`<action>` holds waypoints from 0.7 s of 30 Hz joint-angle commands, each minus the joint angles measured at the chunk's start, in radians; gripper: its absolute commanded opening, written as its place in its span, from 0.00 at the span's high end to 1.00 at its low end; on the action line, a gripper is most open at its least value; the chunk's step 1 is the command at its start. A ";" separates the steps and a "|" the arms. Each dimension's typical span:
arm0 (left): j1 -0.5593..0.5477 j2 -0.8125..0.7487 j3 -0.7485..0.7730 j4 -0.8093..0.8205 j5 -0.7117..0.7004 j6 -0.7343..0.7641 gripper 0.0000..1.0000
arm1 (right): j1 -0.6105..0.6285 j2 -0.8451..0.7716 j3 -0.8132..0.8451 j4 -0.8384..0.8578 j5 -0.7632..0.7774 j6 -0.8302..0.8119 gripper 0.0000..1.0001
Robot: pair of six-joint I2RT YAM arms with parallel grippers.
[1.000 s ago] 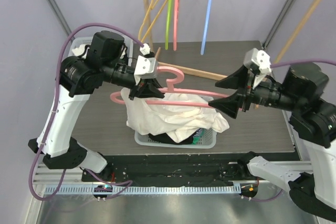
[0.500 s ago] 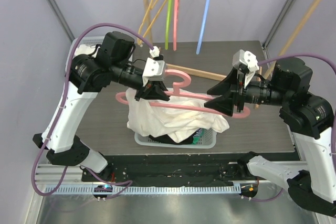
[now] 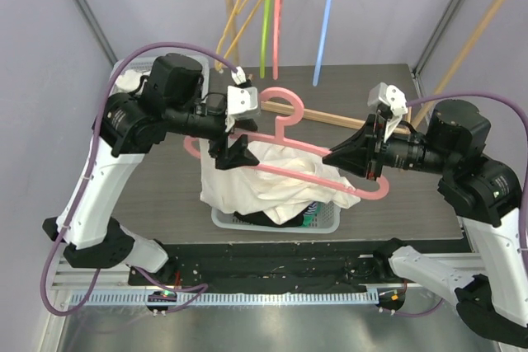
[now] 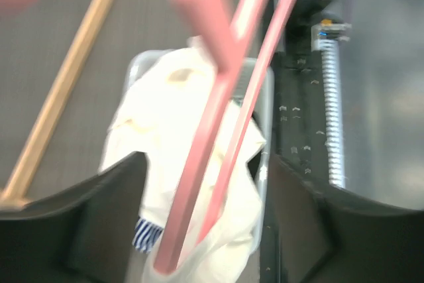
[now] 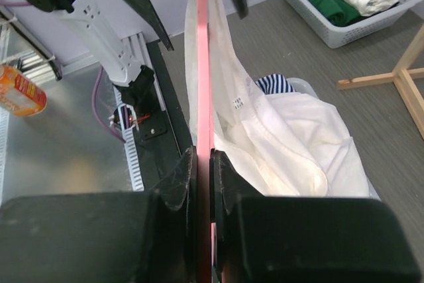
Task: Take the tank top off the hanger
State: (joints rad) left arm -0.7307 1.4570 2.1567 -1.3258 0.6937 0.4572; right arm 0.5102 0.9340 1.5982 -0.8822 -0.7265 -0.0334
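Note:
A pink hanger [image 3: 285, 166] hangs in the air between the two arms, its right end lower. The white tank top [image 3: 264, 187] lies heaped over a basket below, and its cloth still reaches up around the hanger's left end. My left gripper [image 3: 234, 151] is open, with its fingers on either side of the hanger [image 4: 218, 97] and the tank top [image 4: 165, 117] beneath. The right gripper [image 3: 342, 164] is shut on the hanger's right arm. In the right wrist view its jaws [image 5: 203, 160] pinch the pink bar [image 5: 201, 64] beside the tank top [image 5: 298, 144].
A white basket [image 3: 326, 222] of clothes sits under the tank top. Another basket [image 5: 371, 21] with folded green and white clothes stands at the far left. A wooden rack [image 3: 330, 114] with orange, green, pink and blue hangers [image 3: 326, 30] rises behind.
My left gripper has opened and let go of the hanger. The right gripper has closed on the hanger's right arm, and that end has dropped lower.

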 commanded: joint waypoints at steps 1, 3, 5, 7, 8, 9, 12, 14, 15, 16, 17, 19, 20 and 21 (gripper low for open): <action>-0.003 -0.053 -0.011 0.197 -0.336 -0.152 0.12 | -0.001 -0.060 0.002 0.124 0.124 0.085 0.99; -0.004 -0.066 0.000 0.249 -0.479 -0.169 0.04 | -0.001 -0.081 -0.004 0.115 0.151 0.093 0.99; -0.004 -0.115 -0.029 0.281 -0.534 -0.169 0.00 | -0.001 -0.099 -0.012 0.101 0.168 0.096 0.99; -0.004 -0.177 -0.081 0.319 -0.591 -0.173 0.00 | -0.001 -0.109 -0.023 0.094 0.189 0.099 0.99; -0.004 -0.197 -0.104 0.333 -0.612 -0.195 0.00 | -0.001 -0.110 -0.026 0.095 0.193 0.102 0.99; -0.004 -0.217 -0.127 0.352 -0.653 -0.206 0.00 | -0.001 -0.110 -0.029 0.100 0.196 0.104 0.99; -0.004 -0.300 -0.268 0.395 -0.685 -0.242 0.00 | -0.001 -0.103 -0.030 0.112 0.203 0.110 0.99; -0.004 -0.342 -0.352 0.402 -0.721 -0.258 0.00 | -0.002 -0.092 -0.029 0.121 0.199 0.113 0.99; -0.004 -0.348 -0.371 0.401 -0.718 -0.265 0.00 | -0.001 -0.084 -0.030 0.123 0.196 0.115 0.99; -0.004 -0.354 -0.392 0.401 -0.709 -0.270 0.01 | -0.001 -0.080 -0.032 0.127 0.191 0.118 0.99; -0.004 -0.356 -0.397 0.398 -0.706 -0.278 0.00 | -0.001 -0.078 -0.037 0.140 0.185 0.121 0.99; -0.003 -0.356 -0.402 0.392 -0.697 -0.290 0.00 | -0.001 -0.072 -0.040 0.147 0.180 0.125 0.99; -0.001 -0.354 -0.402 0.392 -0.697 -0.296 0.00 | -0.002 -0.070 -0.040 0.150 0.179 0.127 0.99; -0.003 -0.350 -0.399 0.393 -0.669 -0.304 0.00 | -0.001 -0.067 -0.041 0.152 0.176 0.128 0.99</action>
State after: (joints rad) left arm -0.7326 1.0882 1.7660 -0.9958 0.0185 0.2058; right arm 0.5087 0.8589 1.5578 -0.8265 -0.5495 0.0696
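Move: The part of the tank top still draped over the hanger's left end lies about 9 cm to the left of my left hand, roughly level fore and aft and some 5 cm lower. The hook stands about 13 cm ahead and 12 cm to the right; the basket, with the rest of the top heaped in it, is some 12 cm right, 10 cm back and 30 cm below. From my right hand, which grips the hanger's other end, that draped part is about 35 cm left and 2 cm ahead. With my left fingers already parted, I open them fully and come clear of the hanger bar, going forward about 5 cm, then some 9 cm left in a low arc up and back down, while the wrist swings some 40 degrees counter-clockwise to face the hanger's left end. My right hand keeps its grip, drifting a little right and turning about 10 degrees clockwise, so it swings that end forward. ##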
